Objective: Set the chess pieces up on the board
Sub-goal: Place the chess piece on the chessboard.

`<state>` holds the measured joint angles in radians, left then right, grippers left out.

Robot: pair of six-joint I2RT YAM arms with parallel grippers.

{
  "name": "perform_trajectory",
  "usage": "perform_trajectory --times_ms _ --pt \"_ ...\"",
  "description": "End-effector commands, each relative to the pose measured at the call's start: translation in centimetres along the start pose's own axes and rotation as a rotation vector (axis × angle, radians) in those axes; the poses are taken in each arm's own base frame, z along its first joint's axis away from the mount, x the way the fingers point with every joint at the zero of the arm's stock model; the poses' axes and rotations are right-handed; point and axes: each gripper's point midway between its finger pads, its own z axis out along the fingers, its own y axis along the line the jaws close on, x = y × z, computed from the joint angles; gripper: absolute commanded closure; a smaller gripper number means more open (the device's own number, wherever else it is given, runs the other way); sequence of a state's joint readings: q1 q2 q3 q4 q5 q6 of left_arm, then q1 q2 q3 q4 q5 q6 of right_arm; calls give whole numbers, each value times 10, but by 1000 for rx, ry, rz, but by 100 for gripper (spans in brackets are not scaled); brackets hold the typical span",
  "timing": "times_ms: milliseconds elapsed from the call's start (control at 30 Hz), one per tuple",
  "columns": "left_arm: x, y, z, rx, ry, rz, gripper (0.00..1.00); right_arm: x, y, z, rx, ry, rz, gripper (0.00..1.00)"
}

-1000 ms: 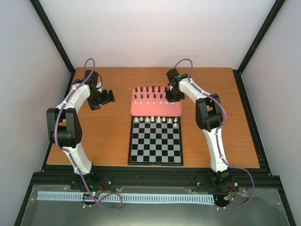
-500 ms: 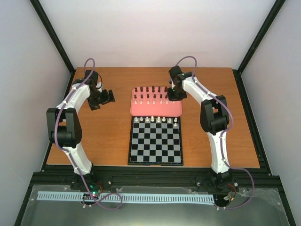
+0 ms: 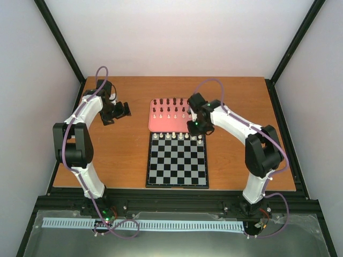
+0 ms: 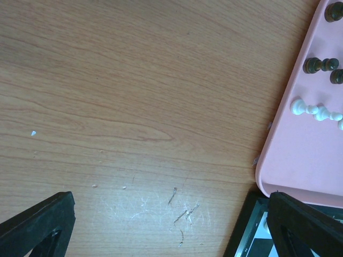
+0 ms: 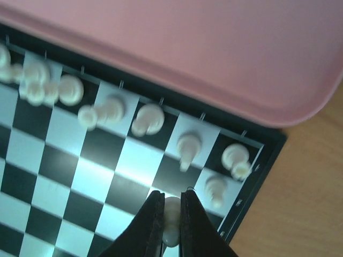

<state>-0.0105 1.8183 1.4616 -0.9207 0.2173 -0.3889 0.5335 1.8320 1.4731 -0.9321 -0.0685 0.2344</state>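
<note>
My right gripper (image 5: pixel 171 201) is shut on a cream-white chess piece (image 5: pixel 172 214) and hangs over the board (image 5: pixel 64 176) near its far right corner. In the top view this gripper (image 3: pixel 197 127) is at the seam between the pink tray (image 3: pixel 161 126) and the board (image 3: pixel 177 166). Several white pieces (image 3: pixel 177 136) line the board's far row, and one more white piece (image 5: pixel 216 188) stands in the second row. Dark and white pieces (image 3: pixel 170 107) stand on the tray. My left gripper (image 3: pixel 122 110) is open over bare wood left of the tray, with nothing between its fingers (image 4: pixel 37 225).
In the left wrist view the tray's edge (image 4: pixel 289 160) carries dark pieces (image 4: pixel 320 65) and white pieces (image 4: pixel 308 108), and the board's corner (image 4: pixel 249 230) shows at the lower right. Black frame rails border the wooden table (image 3: pixel 241 107).
My right arm has swung from the tray's right rear towards me, to the board's far right corner, with a white piece pinched in it. The left arm has not moved.
</note>
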Motion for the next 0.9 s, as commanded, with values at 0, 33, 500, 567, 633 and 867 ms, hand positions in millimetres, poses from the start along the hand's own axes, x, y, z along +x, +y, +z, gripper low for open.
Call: perform_trajectory --times_ms 0,33,500,567,633,867 --pt "-7 -8 -9 22 -27 10 0 16 11 0 -25 -35 9 94" --pt "-7 -8 -9 24 -27 10 0 19 12 3 -21 -39 5 94" --pt "-6 -6 -10 16 -29 12 0 31 11 33 -2 -13 -21 94" --pt "-6 -6 -10 16 -30 13 0 34 10 36 0 -5 -22 93" --pt "-6 -6 -9 14 -26 12 0 37 10 40 1 10 -19 93" --pt "-6 -5 -9 11 -27 12 0 42 10 48 -3 36 -20 93"
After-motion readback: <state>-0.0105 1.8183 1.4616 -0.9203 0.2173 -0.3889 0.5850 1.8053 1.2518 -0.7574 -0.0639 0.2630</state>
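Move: The pawn held by the right hand is bound for the empty b2 square, roughly 3 cm back, 1 cm left and 9 cm below that hand. The knight on b1 stands level with the hand and 1 cm left, the bishop on c1 level and 4 cm left. The pawn already on a2 is about 3 cm back and 2 cm right. From the left hand, b2 lies some 34 cm right, 9 cm back and 10 cm down. Down and back together goes the right hand, quickly at first, away from the tray towards b2, carrying the white pawn still pinched between its closed fingers. About 3 cm back the retreat stops; the hand hovers with a small forward and left correction, then sinks straight again, some 5 cm lower in all, the wrist hardly turning. ##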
